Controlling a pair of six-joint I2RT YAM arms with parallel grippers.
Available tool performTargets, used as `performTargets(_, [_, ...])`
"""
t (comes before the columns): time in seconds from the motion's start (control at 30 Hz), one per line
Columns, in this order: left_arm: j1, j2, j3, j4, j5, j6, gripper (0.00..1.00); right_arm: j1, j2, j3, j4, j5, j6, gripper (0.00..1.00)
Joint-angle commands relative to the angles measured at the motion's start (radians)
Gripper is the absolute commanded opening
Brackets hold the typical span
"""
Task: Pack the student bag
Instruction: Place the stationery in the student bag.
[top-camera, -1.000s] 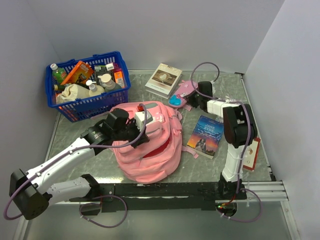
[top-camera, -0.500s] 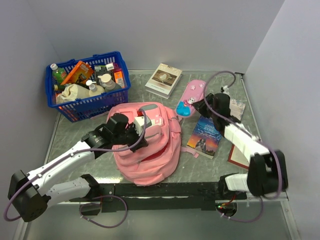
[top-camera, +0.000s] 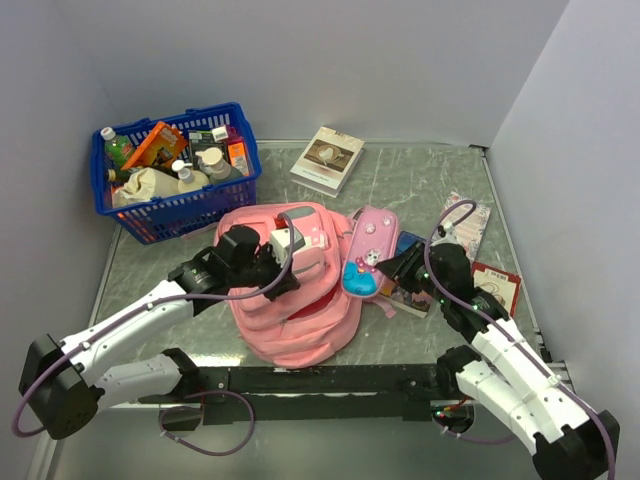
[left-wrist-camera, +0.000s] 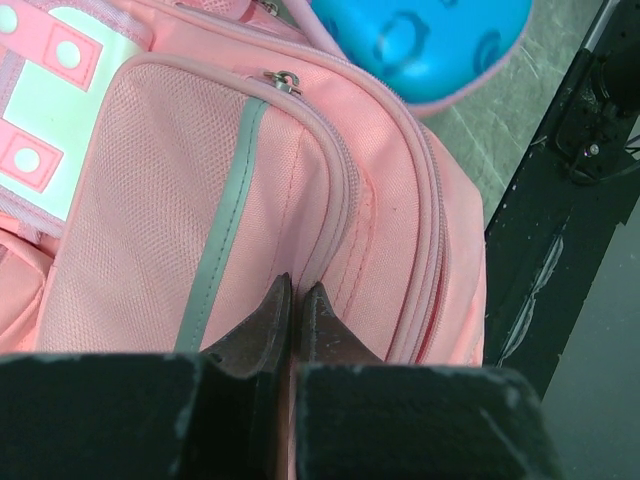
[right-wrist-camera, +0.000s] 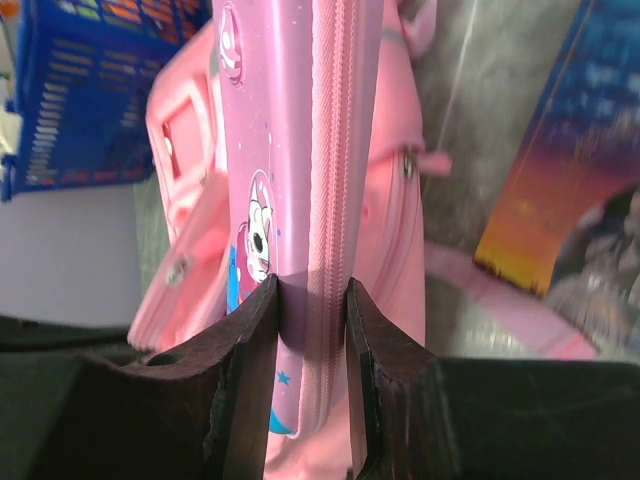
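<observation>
The student bag, a large pink backpack, lies at the middle of the table with a red gap showing along its zip. My left gripper is shut, its tips pinching a fold of the bag's fabric beside the grey stripe. A pink-and-blue pencil case is held on edge, my right gripper shut on it, above the bag's right side. The case's blue end shows in the left wrist view.
A blue basket full of bottles and packets stands at the back left. One book lies at the back. A colourful book lies partly under my right arm. Booklets lie at the right.
My right arm has carried the pencil case from the back of the table forward, to the bag's right side. My left gripper has stayed shut on the bag, which shifted slightly.
</observation>
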Motion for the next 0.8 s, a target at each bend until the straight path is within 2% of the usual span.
performTargets(0.0, [0.018,0.016,0.066,0.093,-0.140,-0.045,0.01,0.058,-0.019,0.057,-0.086,0.022,0.084,0.12])
performTargets(0.17, [0.018,0.018,0.085,0.107,-0.167,-0.068,0.01,0.117,-0.018,0.093,-0.190,0.094,0.159,0.12])
performTargets(0.3, [0.018,0.017,0.082,0.125,-0.128,-0.093,0.01,0.183,-0.015,0.062,-0.117,0.178,0.253,0.13])
performTargets(0.6, [0.017,0.032,0.096,0.176,-0.058,-0.101,0.01,0.350,0.309,0.229,-0.055,0.338,0.412,0.11])
performTargets(0.67, [0.015,0.033,0.093,0.184,-0.026,-0.102,0.01,0.406,0.385,0.257,0.037,0.324,0.425,0.12])
performTargets(0.7, [0.015,0.033,0.091,0.185,-0.024,-0.101,0.01,0.423,0.413,0.283,0.041,0.327,0.411,0.15])
performTargets(0.73, [0.014,0.032,0.088,0.188,-0.020,-0.099,0.01,0.459,0.439,0.312,0.034,0.321,0.374,0.26])
performTargets(0.77, [0.015,0.030,0.086,0.187,-0.015,-0.098,0.01,0.469,0.490,0.338,0.034,0.306,0.344,0.33])
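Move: The pencil case is already in the right fingers, gripped along its right edge. The bag's open mouth, its red lining showing, has its middle about 14 cm to this hand's left, 6 cm back and 7 cm below. Jane Eyre lies some 8 cm to that hand's right, 4 cm ahead and 14 cm lower. From the left fingers, which already pinch the bag's front fabric, the mouth is about 6 cm right, 5 cm back and 4 cm below. Drawing back a couple of centimetres at first, the right hand then swings left and down, about 6 cm across and 3 cm lower, with a little forward again. It tips its fingers some 15 degrees further down to feed the pencil case's blue end into the bag's mouth, grip kept. The left hand keeps its pinch on the front fabric, easing about 2 cm forward, right and up. ##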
